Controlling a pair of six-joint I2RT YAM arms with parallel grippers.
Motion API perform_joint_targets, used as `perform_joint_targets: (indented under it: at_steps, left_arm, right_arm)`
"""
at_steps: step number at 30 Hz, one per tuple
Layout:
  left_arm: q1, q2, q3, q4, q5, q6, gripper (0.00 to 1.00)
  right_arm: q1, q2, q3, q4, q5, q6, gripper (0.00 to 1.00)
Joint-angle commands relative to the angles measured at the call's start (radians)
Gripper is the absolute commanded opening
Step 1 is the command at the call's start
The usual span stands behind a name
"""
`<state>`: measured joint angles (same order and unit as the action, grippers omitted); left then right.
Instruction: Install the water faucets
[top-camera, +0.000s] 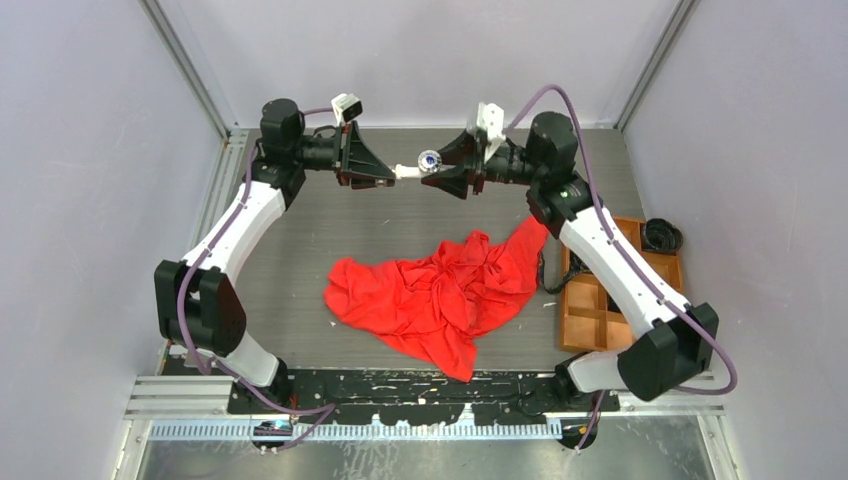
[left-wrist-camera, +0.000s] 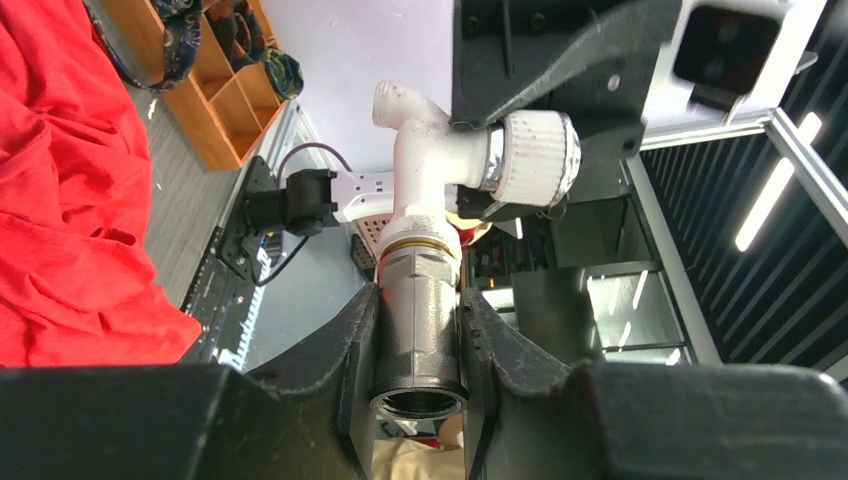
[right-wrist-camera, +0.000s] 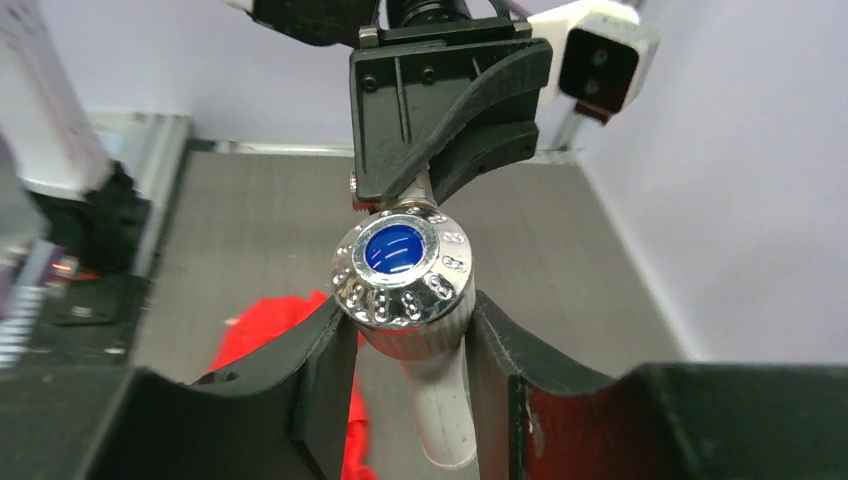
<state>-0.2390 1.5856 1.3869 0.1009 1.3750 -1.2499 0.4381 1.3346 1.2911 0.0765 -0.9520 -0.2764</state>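
The white faucet (top-camera: 413, 169) hangs in the air between my two grippers, above the far part of the table. My left gripper (top-camera: 383, 178) is shut on the grey metal fitting (left-wrist-camera: 420, 310). The faucet's brassy thread sits in the top of that fitting, and the white body (left-wrist-camera: 423, 170) rises from it with the spout pointing away. My right gripper (top-camera: 441, 172) is shut on the round knob (right-wrist-camera: 400, 270) with the blue mark. Both of its fingers press the knob's ribbed sides, and the white spout (right-wrist-camera: 447, 415) hangs below. In the right wrist view the left gripper (right-wrist-camera: 440, 110) shows behind the knob.
A crumpled red cloth (top-camera: 440, 290) lies mid-table below the grippers. An orange compartment tray (top-camera: 600, 300) stands at the right, with a black coiled part (top-camera: 662, 235) at its far end. The left wrist view also shows the tray (left-wrist-camera: 215, 90) and the cloth (left-wrist-camera: 60, 180).
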Motion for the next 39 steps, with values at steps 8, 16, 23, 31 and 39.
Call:
perform_joint_targets:
  at_steps: [8,16,23,31,39]
  left_arm:
    - [-0.014,-0.056,0.046,0.015,-0.004,0.285,0.00]
    - [-0.015,-0.112,0.048,-0.288,-0.067,0.703,0.00]
    - [-0.014,-0.160,0.042,-0.291,-0.070,0.671,0.00]
    - [-0.011,-0.114,0.032,-0.214,-0.070,0.380,0.00]
    - [-0.005,-0.038,0.031,-0.113,-0.133,0.056,0.00]
  right_arm:
    - [-0.090,0.200,-0.062,0.607,-0.281,1.425,0.19]
    - [-0.097,0.206,-0.247,0.781,-0.116,1.711,0.10]
    - [-0.134,0.167,-0.237,0.650,-0.011,1.567,0.83]
    - [-0.150,-0.115,-0.109,-0.093,0.422,0.831,1.00]
    - [-0.071,-0.440,-0.378,0.205,0.555,0.308,1.00]
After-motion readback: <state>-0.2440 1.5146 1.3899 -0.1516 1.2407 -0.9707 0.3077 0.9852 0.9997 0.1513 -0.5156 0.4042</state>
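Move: The right hand grips the faucet at its blue-capped knob, which stands just above the hand point. The metal fitting in the left fingers, into which the pipe end runs, lies about 9 cm to this hand's left, 1 cm back and 2 cm lower. The red cloth lies some 10 cm back, roughly 1 cm right and 37 cm below. From the left hand, the faucet's middle is about 7 cm to the right, nearly level. Rolling its wrist so the top goes forward, by some 70 degrees in all, the right hand turns the faucet about its pipe, sinking about 5 cm; it then opens wide, lets go and pulls off to the right, rising and starting to roll back. The left hand keeps its pinch on the fitting, sinking some 3 cm, then partly rising again while its wrist rolls a little the opposite way. ##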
